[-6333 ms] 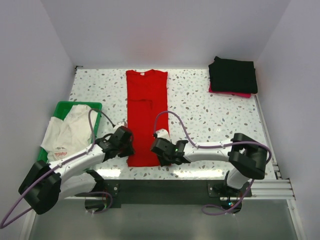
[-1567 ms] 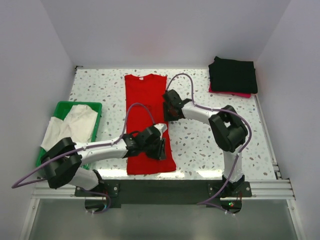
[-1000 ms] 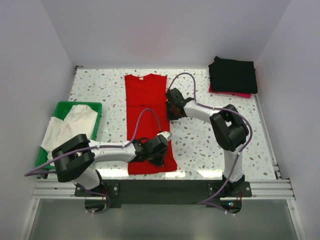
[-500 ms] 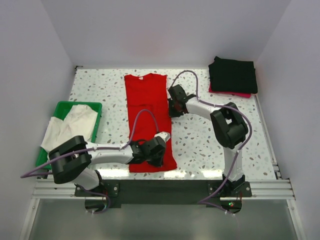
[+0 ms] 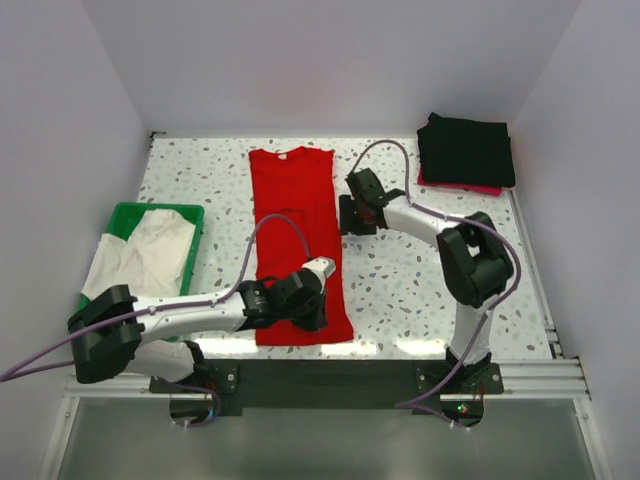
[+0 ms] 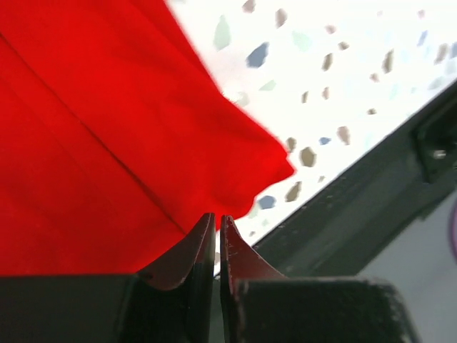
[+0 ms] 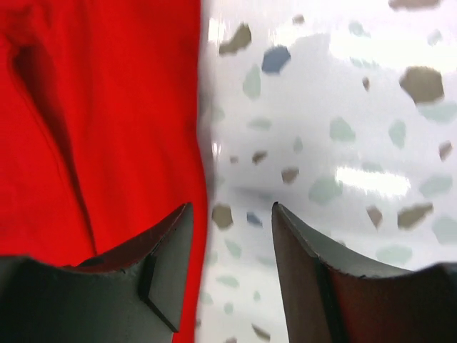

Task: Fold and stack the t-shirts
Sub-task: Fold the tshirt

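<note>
The red t-shirt [image 5: 290,200] lies flat as a long narrow strip down the middle of the table, collar at the far end. My left gripper [image 5: 308,300] hovers over its near right corner. In the left wrist view the left gripper [image 6: 216,216] shows its jaws parted by only a thin slit, no cloth between them, the red cloth [image 6: 107,143] just beyond. My right gripper [image 5: 348,215] is open at the shirt's right edge, midway along. Seen from the right wrist, the right gripper [image 7: 232,206] straddles that edge, one finger over red cloth [image 7: 107,107], the other over bare table.
A white t-shirt [image 5: 140,255] lies crumpled in the green basket [image 5: 125,210] at the left. Folded black t-shirts [image 5: 466,148] are stacked at the far right corner, a pink-red layer [image 5: 470,188] under them. The table's dark front rail [image 6: 371,207] is close to the left gripper.
Both grippers have let go of the red shirt's right edge: the right jaws opened wide, the left parted slightly. The right gripper shifted a little to the right.
</note>
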`<state>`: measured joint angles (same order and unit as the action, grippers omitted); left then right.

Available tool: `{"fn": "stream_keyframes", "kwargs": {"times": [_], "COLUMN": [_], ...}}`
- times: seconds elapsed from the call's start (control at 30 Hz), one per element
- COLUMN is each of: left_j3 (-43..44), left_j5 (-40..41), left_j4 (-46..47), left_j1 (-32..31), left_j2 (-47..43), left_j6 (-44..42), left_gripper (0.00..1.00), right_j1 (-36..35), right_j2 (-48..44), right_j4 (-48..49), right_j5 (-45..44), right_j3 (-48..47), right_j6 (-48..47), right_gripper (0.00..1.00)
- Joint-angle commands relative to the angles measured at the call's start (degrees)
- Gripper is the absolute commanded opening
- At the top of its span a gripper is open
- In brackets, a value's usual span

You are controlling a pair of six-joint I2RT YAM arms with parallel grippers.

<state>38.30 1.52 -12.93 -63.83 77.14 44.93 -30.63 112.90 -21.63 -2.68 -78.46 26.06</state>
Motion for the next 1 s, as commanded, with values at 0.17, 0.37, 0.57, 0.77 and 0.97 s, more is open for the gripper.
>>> {"fn": "stream_keyframes", "kwargs": {"times": [0.17, 0.37, 0.57, 0.77, 0.97], "left_j3": [0.6, -6.4, -7.5, -11.6, -13.5], "left_j5": [8.0, 11.7, 14.7, 13.0, 11.3], "left_j4": [-10.8, -19.7, -27.3, -31.0, -30.4], "left_j1": [5.5, 12.6, 12.8, 12.9, 12.9], "left_j2": [-12.0, -24.5, -26.6, -29.6, -30.6], "left_j6": [9.7, 18.4, 22.5, 29.2, 31.0], "left_gripper": [0.1, 0.28, 0.47, 0.53, 0.59], "right_j1": [-3.0, -15.5, -28.1, -29.7, -29.7], "right_j2": [-21.9, -32.3, -36.6, -42.7, -53.3], "right_j4": [4.0, 4.8, 3.7, 1.6, -1.7], "right_j5": [3.9, 2.9, -0.7, -6.4, -10.1], "right_j3": [19.6, 33.1, 34.9, 39.1, 45.0], "right_j6": [4.6, 10.0, 13.9, 16.3, 21.5], "right_gripper": [0.51, 0.47, 0.45, 0.46, 0.48]}}
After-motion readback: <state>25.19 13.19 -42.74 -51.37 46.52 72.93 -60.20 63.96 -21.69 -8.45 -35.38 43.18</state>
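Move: The left hand is after the left hem corner of the folded red t-shirt, about 16 cm to its left, 4 cm back and 4 cm below; the right hem corner lies some 11 cm right and 4 cm back of it, the green bin roughly 46 cm left and 14 cm ahead. For the right hand, that right hem corner is about 29 cm straight back and 3 cm below; the black folded stack is some 31 cm right and 20 cm ahead. The left hand lifts about 5 cm off the red shirt's hem, swings some 15 cm left in a shallow forward arc and sinks back down over the left hem corner, turning about 40 degrees counter-clockwise while its nearly shut fingers open to a bit over half. Meanwhile the right hand, fingers already half open and staying so, rises about 3 cm and sweeps some 25 cm back beside the shirt's right edge, drifting a few centimetres left and back again late on, to hover by the right hem corner with a slight counter-clockwise turn. ##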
